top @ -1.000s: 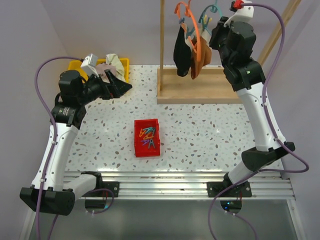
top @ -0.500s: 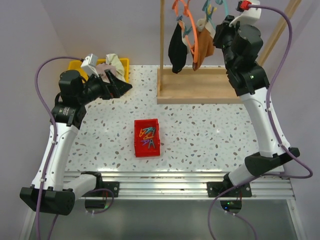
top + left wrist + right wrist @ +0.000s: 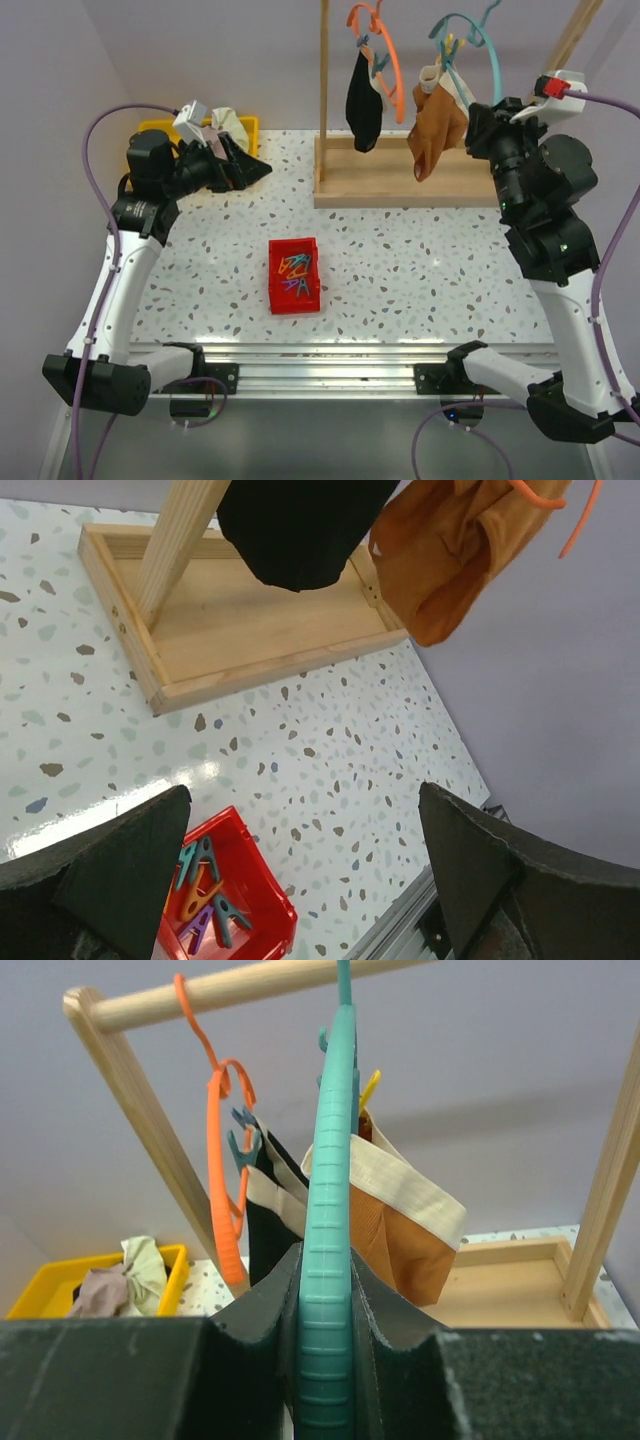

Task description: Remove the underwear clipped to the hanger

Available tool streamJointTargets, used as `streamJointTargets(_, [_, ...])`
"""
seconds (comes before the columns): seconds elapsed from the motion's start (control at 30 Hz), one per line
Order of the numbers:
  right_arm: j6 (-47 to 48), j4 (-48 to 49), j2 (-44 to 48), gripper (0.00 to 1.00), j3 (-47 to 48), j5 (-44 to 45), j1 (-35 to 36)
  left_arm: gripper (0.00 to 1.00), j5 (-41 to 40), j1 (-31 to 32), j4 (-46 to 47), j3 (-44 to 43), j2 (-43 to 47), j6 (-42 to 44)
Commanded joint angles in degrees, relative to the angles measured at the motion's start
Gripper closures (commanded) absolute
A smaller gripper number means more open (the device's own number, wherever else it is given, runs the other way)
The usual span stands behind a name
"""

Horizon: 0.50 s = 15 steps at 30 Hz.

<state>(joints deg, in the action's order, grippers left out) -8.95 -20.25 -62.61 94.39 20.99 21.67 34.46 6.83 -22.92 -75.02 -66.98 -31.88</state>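
Note:
The rust-brown underwear [image 3: 435,135] with a cream waistband hangs clipped to a teal hanger [image 3: 478,40]. My right gripper [image 3: 482,118] is shut on that hanger's shoulder end, which stands edge-on between the jaws. The brown underwear [image 3: 400,1230] hangs just beyond the jaws. The black underwear [image 3: 363,95] hangs from an orange hanger [image 3: 385,55] further left, near the rack post. My left gripper [image 3: 245,165] is open over the table's back left, facing the rack; the black [image 3: 300,530] and brown [image 3: 460,560] garments show above its empty jaws [image 3: 300,870].
The wooden rack base [image 3: 400,185] lies under the garments. A red bin [image 3: 295,275] of coloured clips sits mid-table. A yellow bin [image 3: 150,128] with a pale cloth bundle [image 3: 228,125] stands at the back left, behind the left gripper.
My right arm has swung right, carrying the teal hanger and brown underwear away from the orange hanger. The left arm has shifted slightly.

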Motion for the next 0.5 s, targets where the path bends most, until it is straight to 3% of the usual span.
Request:
streamJointTargets(0.0, [-1.06, -3.10, 1.17, 1.00, -2.45, -0.69, -0.14, 0.00, 4.12, 0.99, 4.71, -3.37, -1.04, -0.29])
streamJointTargets(0.1, [-3.26, -6.63, 5.20, 1.00, -5.34, 0.36, -0.05, 0.00, 9.03, 1.52, 7.35, -2.32, -1.40, -2.39])
streamJointTargets(0.3, [-12.65, -20.33, 14.78, 1.00, -15.79, -5.87, -0.14, 0.00, 20.81, 5.73, 12.81, 3.56, -2.36, -5.56])
streamJointTargets(0.4, [-14.94, -25.25, 19.71, 1.00, -18.62, -9.91, -0.05, 0.00, 22.93, 10.56, 8.79, 3.13, -4.46, -4.16])
streamJointTargets(0.47, [-15.39, -27.11, 22.17, 1.00, -19.33, -13.50, -0.14, 0.00, 19.62, 13.28, 6.32, 2.43, -4.83, -4.24])
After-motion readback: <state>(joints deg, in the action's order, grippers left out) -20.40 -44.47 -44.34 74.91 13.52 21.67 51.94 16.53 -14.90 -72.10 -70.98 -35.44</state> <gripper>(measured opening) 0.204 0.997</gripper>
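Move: The right hand already holds one end of the teal hanger; the brown underwear clipped to it hangs about 12 cm ahead, a couple of centimetres left and some 8 cm lower. The black underwear on the orange hanger is roughly 16 cm ahead, 11 cm left and 7 cm below that hand, and the rack's wooden base lies some 20 cm ahead, 1 cm left and 50 cm down. From the empty left hand, the brown underwear is about 11 cm ahead, 27 cm right and 8 cm higher. Keeping its grip on the teal hanger, the right hand carries it down about 16 cm and back some 8 cm, away from the rack and the orange hanger to the open table in front, while the wrist tips down by about 25 degrees and swings slightly counter-clockwise. Meanwhile the wide-open left hand travels right and back towards the brown underwear, rising a little before sinking again and turning clockwise about 25 degrees, and touches nothing yet. ##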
